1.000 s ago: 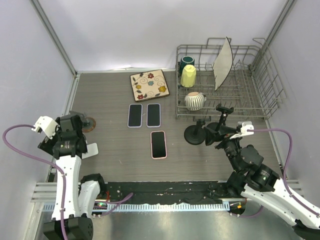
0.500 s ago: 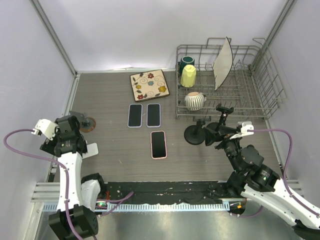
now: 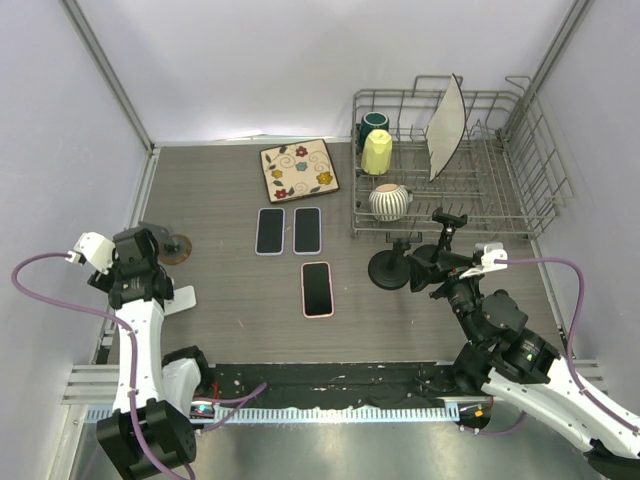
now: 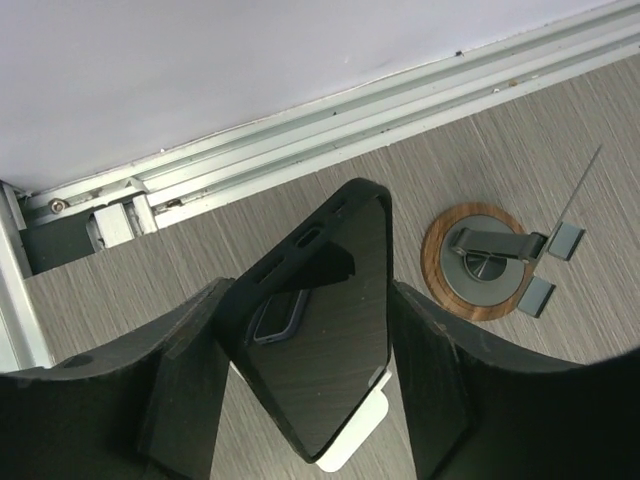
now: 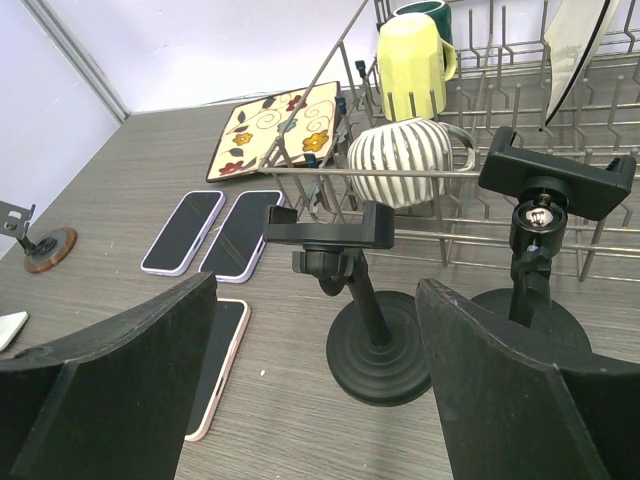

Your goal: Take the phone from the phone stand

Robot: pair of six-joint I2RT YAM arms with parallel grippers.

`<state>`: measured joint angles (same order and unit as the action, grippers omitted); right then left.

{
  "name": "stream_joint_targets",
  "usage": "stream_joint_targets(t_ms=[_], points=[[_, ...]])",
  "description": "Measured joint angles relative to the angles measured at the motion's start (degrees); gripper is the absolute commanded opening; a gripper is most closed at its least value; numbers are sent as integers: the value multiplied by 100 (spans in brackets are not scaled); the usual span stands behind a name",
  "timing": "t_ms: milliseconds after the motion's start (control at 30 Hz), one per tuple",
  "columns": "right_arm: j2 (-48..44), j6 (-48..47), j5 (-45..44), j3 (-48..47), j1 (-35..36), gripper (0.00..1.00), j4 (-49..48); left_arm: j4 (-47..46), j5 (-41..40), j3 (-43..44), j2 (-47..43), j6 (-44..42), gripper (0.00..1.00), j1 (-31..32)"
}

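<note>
A phone (image 4: 322, 330) in a black case leans on a white phone stand (image 4: 352, 440) by the table's left edge. In the left wrist view my left gripper (image 4: 305, 335) straddles it, and both fingers are closing toward the phone's side edges. From above, the left gripper (image 3: 137, 272) hides the phone, and only the white phone stand (image 3: 181, 298) shows beside it. My right gripper (image 5: 315, 340) is open and holds nothing. It hovers just short of two empty black clamp stands (image 5: 372, 345), near the right gripper (image 3: 421, 268) in the top view.
A small stand on a round wooden base (image 4: 487, 262) sits just beyond the phone. Three phones (image 3: 316, 288) lie flat mid-table, near a floral mat (image 3: 299, 170). A dish rack (image 3: 455, 175) with cups and a plate stands at the back right. A metal rail (image 4: 330, 110) runs along the left wall.
The left arm has shifted slightly toward the white stand. Its jaws have narrowed from wide open toward the phone's edges. The right arm has not moved.
</note>
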<state>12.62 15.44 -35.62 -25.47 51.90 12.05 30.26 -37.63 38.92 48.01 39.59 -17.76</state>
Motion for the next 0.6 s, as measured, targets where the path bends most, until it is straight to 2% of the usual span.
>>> stream_joint_targets(t_ms=[267, 600], points=[[2, 0, 0, 0, 0, 86, 0, 4, 160, 0, -28, -103, 39, 13], [31, 0, 2, 2, 0, 86, -4, 234, 164, 168, -190, -258, 19, 173]])
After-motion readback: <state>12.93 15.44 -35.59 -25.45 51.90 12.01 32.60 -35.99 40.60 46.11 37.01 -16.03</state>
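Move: The black phone sits lengthwise across the white stand, its left end already between the left hand's open fingers; its middle is about 3 cm to the right of the hand point, level fore and aft, and 2 cm lower. The white stand's base is some 5 cm back, 9 cm right and 14 cm down; the copper stand about 10 cm ahead, 9 cm right and 10 cm down. From the idle right hand the phone is roughly 78 cm left, 1 cm ahead and 10 cm lower. The black phone's left end is squeezed between the left fingers as they keep closing, from about two-thirds open to a quarter. The hand stays almost in place, easing about 1 cm to the right and then lifting about 1 cm, with hardly any wrist turn; by then the phone is no longer between the pads. ##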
